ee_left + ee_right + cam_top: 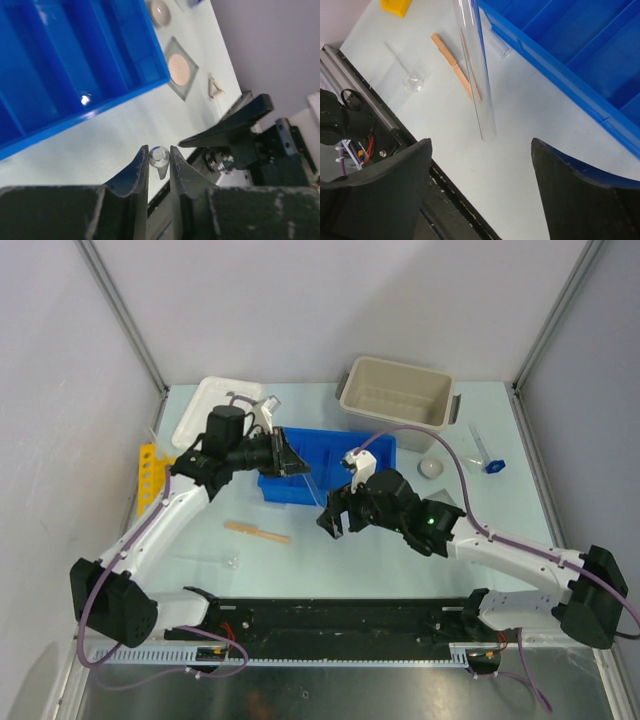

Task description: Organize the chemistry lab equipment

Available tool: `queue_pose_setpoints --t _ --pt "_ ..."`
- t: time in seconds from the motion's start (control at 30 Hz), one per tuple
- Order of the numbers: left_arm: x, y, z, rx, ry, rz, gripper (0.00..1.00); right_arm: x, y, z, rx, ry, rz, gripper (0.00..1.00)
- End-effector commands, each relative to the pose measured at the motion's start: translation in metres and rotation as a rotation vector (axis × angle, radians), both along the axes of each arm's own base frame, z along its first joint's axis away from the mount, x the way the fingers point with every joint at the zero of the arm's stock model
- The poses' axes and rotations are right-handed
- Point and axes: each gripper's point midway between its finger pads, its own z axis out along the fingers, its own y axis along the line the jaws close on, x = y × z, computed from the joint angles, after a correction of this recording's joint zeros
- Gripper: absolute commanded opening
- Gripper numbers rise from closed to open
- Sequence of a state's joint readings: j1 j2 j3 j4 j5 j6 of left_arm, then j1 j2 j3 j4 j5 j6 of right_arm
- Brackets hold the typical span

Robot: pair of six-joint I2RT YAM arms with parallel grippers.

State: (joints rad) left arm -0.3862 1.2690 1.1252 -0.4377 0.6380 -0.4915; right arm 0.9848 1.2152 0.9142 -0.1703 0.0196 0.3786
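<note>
My left gripper (159,148) is shut on a clear glass tube (160,157), seen end-on between its fingers. From above, the left gripper (290,455) holds it over the near edge of the blue tray (375,448), and the tube (312,488) slants down toward my right gripper (335,517). The right gripper (480,142) is open, and the tube's free end (479,75) hangs just beyond its fingers without touching them. A tan wooden stick (454,64) and a small glass piece (412,83) lie on the table. The grey mesh with a white disc (179,69), the wire triangle (215,90) and the small white dish (160,12) lie past the tray.
A beige tub (400,390) stands at the back right and its white lid (210,410) at the back left. A yellow rack (148,475) lies at the left edge. A clear tube with a blue cap (487,455) lies at the right. A black rail (340,620) runs along the near edge.
</note>
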Motion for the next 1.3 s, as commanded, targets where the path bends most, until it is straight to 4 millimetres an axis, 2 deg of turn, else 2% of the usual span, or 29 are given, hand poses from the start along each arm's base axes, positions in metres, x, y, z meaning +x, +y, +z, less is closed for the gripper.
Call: queue_pose_setpoints --t 0.0,0.07,0.2,0.4,0.5,0.67,0.77,0.97,1.27 --pt "0.027 0.033 0.029 0.059 -0.175 0.170 0.06 0.002 -0.010 0.037 0.062 -0.065 -0.041 0.93" --pt "0.043 0.056 0.037 0.103 -0.229 0.276 0.05 0.001 -0.016 0.042 0.061 -0.078 -0.049 0.98" --pt "0.073 0.112 0.058 0.234 -0.354 0.522 0.02 -0.002 -0.033 0.052 0.047 -0.119 -0.064 0.99" --pt "0.095 0.201 0.089 0.473 -0.475 0.896 0.01 0.001 -0.069 0.068 0.033 -0.191 -0.122 0.99" --pt "0.101 0.237 0.091 0.556 -0.466 1.019 0.00 0.000 -0.081 0.077 0.061 -0.200 -0.113 0.99" --pt "0.107 0.294 0.080 0.658 -0.418 1.193 0.02 -0.003 -0.091 0.085 0.092 -0.198 -0.065 0.99" --pt "0.108 0.321 0.072 0.685 -0.395 1.263 0.03 -0.002 -0.098 0.085 0.093 -0.194 -0.052 0.99" --pt "0.105 0.363 0.059 0.683 -0.374 1.396 0.04 0.003 -0.108 0.084 0.089 -0.190 -0.047 0.99" --pt "0.104 0.399 0.036 0.690 -0.330 1.502 0.06 0.009 -0.106 0.086 0.115 -0.188 -0.028 0.99"
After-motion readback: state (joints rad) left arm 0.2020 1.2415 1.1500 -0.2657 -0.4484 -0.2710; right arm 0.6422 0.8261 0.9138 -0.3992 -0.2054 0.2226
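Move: The yellow rack that the held test tube is bound for lies about 40 cm to the left of the left hand, some 8 cm farther out and 20 cm lower. The white tray lies about 31 cm ahead of that hand and 28 cm to its left, the blue bin's middle 13 cm ahead and 5 cm to its right, and the wooden stick 4 cm back and 13 cm left, all over 20 cm below. From the right hand, the rack is roughly 45 cm left, 14 cm ahead and 15 cm down. The test tube, still pinched in the left fingers, is swept some 38 cm left and 10 cm forward to the rack, arching up about 7 cm and then sinking half of that, while the wrist swings about 80 degrees counter-clockwise and rolls its left side up. The right hand, already loosened around the tube, opens fully and backs off to the right and up. ##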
